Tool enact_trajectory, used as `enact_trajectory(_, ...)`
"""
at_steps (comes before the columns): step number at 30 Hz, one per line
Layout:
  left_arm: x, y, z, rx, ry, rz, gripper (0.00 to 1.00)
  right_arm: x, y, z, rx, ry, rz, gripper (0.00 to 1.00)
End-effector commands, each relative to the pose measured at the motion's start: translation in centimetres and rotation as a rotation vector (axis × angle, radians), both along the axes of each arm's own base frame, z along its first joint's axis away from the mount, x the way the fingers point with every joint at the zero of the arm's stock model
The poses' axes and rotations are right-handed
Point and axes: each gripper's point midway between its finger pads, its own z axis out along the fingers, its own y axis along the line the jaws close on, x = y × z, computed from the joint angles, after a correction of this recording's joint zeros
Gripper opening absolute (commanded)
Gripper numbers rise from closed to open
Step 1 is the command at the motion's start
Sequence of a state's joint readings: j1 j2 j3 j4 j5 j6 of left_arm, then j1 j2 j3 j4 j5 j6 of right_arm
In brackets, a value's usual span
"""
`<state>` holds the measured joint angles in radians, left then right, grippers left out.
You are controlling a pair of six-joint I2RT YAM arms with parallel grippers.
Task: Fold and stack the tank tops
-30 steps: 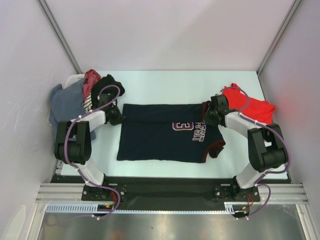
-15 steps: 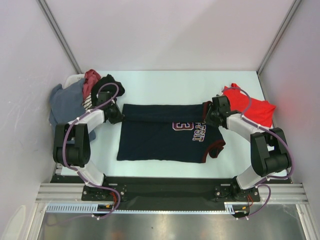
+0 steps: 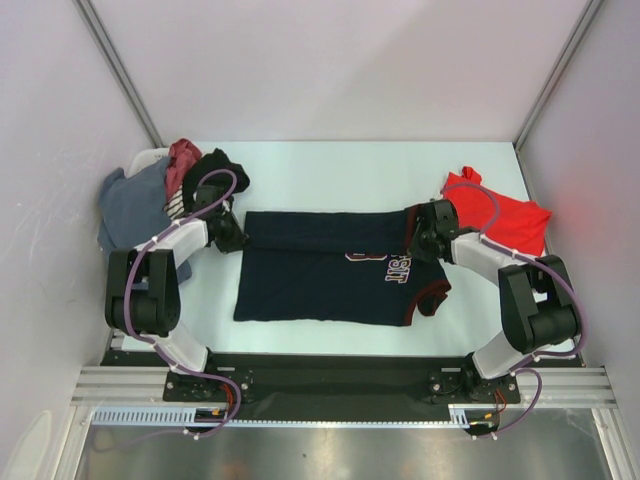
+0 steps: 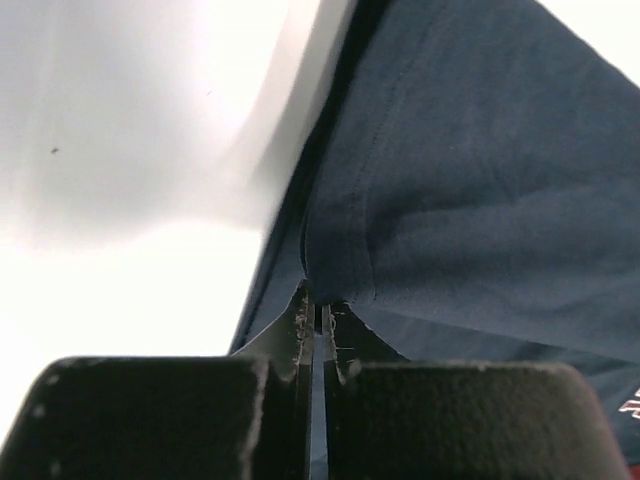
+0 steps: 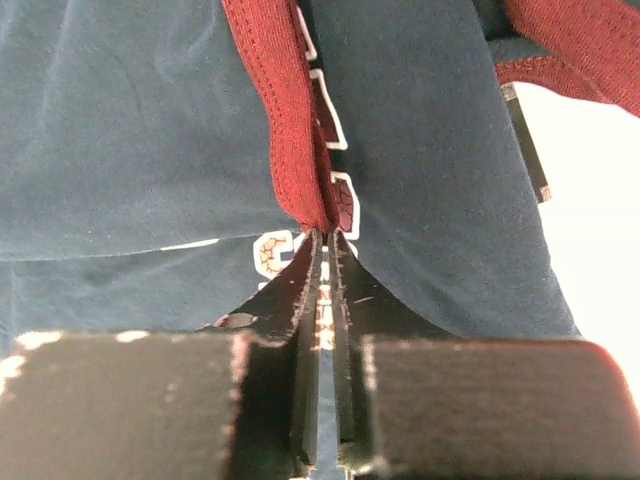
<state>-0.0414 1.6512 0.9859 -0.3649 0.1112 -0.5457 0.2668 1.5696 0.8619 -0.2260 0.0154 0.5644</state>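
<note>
The navy tank top [image 3: 330,268] lies flat in the middle of the table, its far edge doubled toward the near side and partly covering the print. My left gripper [image 3: 232,232] is shut on the navy hem at the far left corner [image 4: 335,285]. At the far right corner my right gripper [image 3: 418,236] is shut on the maroon trim [image 5: 300,170] of the same top. Behind the right arm the red tank top [image 3: 505,215] lies at the table's right edge.
A white basket [image 3: 148,160] at the far left holds a heap of grey, red and black clothes [image 3: 170,185]. White walls close in the table on three sides. Both arm bases sit on the black rail [image 3: 330,375] at the near edge.
Both grippers have drawn the navy top's far edge a little toward the near side, so the fold now hides more of the printed number.
</note>
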Motion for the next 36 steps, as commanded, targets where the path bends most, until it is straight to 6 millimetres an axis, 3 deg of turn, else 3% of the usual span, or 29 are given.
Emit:
enact_trajectory(1,0.0,1.7,0.7,0.078,-0.003,0.019,0.04,0.3,-0.3,0.2,-0.024,-0.023,0.004,0.08)
enact_trajectory(2,-0.1,1.6,0.7,0.078,0.001,0.017,0.07,0.4,-0.3,0.1,-0.027,-0.016,0.005,0.16)
enact_trajectory(4,-0.6,1.6,0.9,0.089,-0.010,0.019,0.34,0.4,-0.4,-0.1,-0.038,-0.011,-0.002,0.24)
enact_trajectory(6,-1.1,1.6,1.1,0.102,-0.033,0.028,0.61,0.3,-0.2,0.3,-0.043,-0.027,-0.001,0.39)
enact_trajectory(7,-1.0,1.6,2.4,0.120,-0.080,0.039,0.65,0.2,-0.2,1.1,-0.042,-0.052,-0.002,0.43)
enact_trajectory(9,-1.5,1.5,4.0,0.121,-0.143,0.048,0.69,-0.5,-0.1,1.5,-0.053,-0.064,0.001,0.52)
enact_trajectory(14,-4.0,-0.1,6.6,0.098,-0.229,0.015,0.69,-3.5,-0.3,4.2,-0.069,-0.126,0.014,0.51)
enact_trajectory(19,-7.7,-1.2,7.6,0.077,-0.283,-0.008,0.71,-8.3,0.1,3.7,-0.050,-0.091,0.049,0.50)
enact_trajectory(26,-12.4,-1.3,4.4,0.037,-0.169,0.056,0.72,-14.1,0.6,1.3,-0.014,0.023,0.047,0.52)
enact_trajectory(31,-14.6,-0.3,2.4,0.006,-0.089,0.225,0.71,-16.3,1.4,0.0,0.023,0.099,0.037,0.57)
enact_trajectory(36,-16.0,0.1,1.6,0.019,-0.014,0.266,0.71,-18.1,1.0,-1.2,0.002,0.160,-0.013,0.57)
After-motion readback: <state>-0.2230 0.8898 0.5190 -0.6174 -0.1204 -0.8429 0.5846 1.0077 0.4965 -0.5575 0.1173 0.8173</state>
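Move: The tank top's near-left corner lies about 20 cm back and 3 cm left of the left hand, some 2 cm lower; the blue-grey cloth is some 25 cm to this hand's left, about level with it. From the right hand, the near-right corner is about 19 cm back and 1 cm left, 2 cm below. The red-trimmed loose flap lies 12 cm back and 5 cm right, the red tank top 20 cm right and 7 cm ahead. Both hands let go of the two ends of the folded-over flap, fingers opening as they ease down a touch, then draw back towards the near corners. The left arcs up some 8 cm and down again over 15 cm back, turning slightly counter-clockwise at the end; the right takes a lower hop of about 5 cm, ends 17 cm back, and its fingers straddle the corner from above. ##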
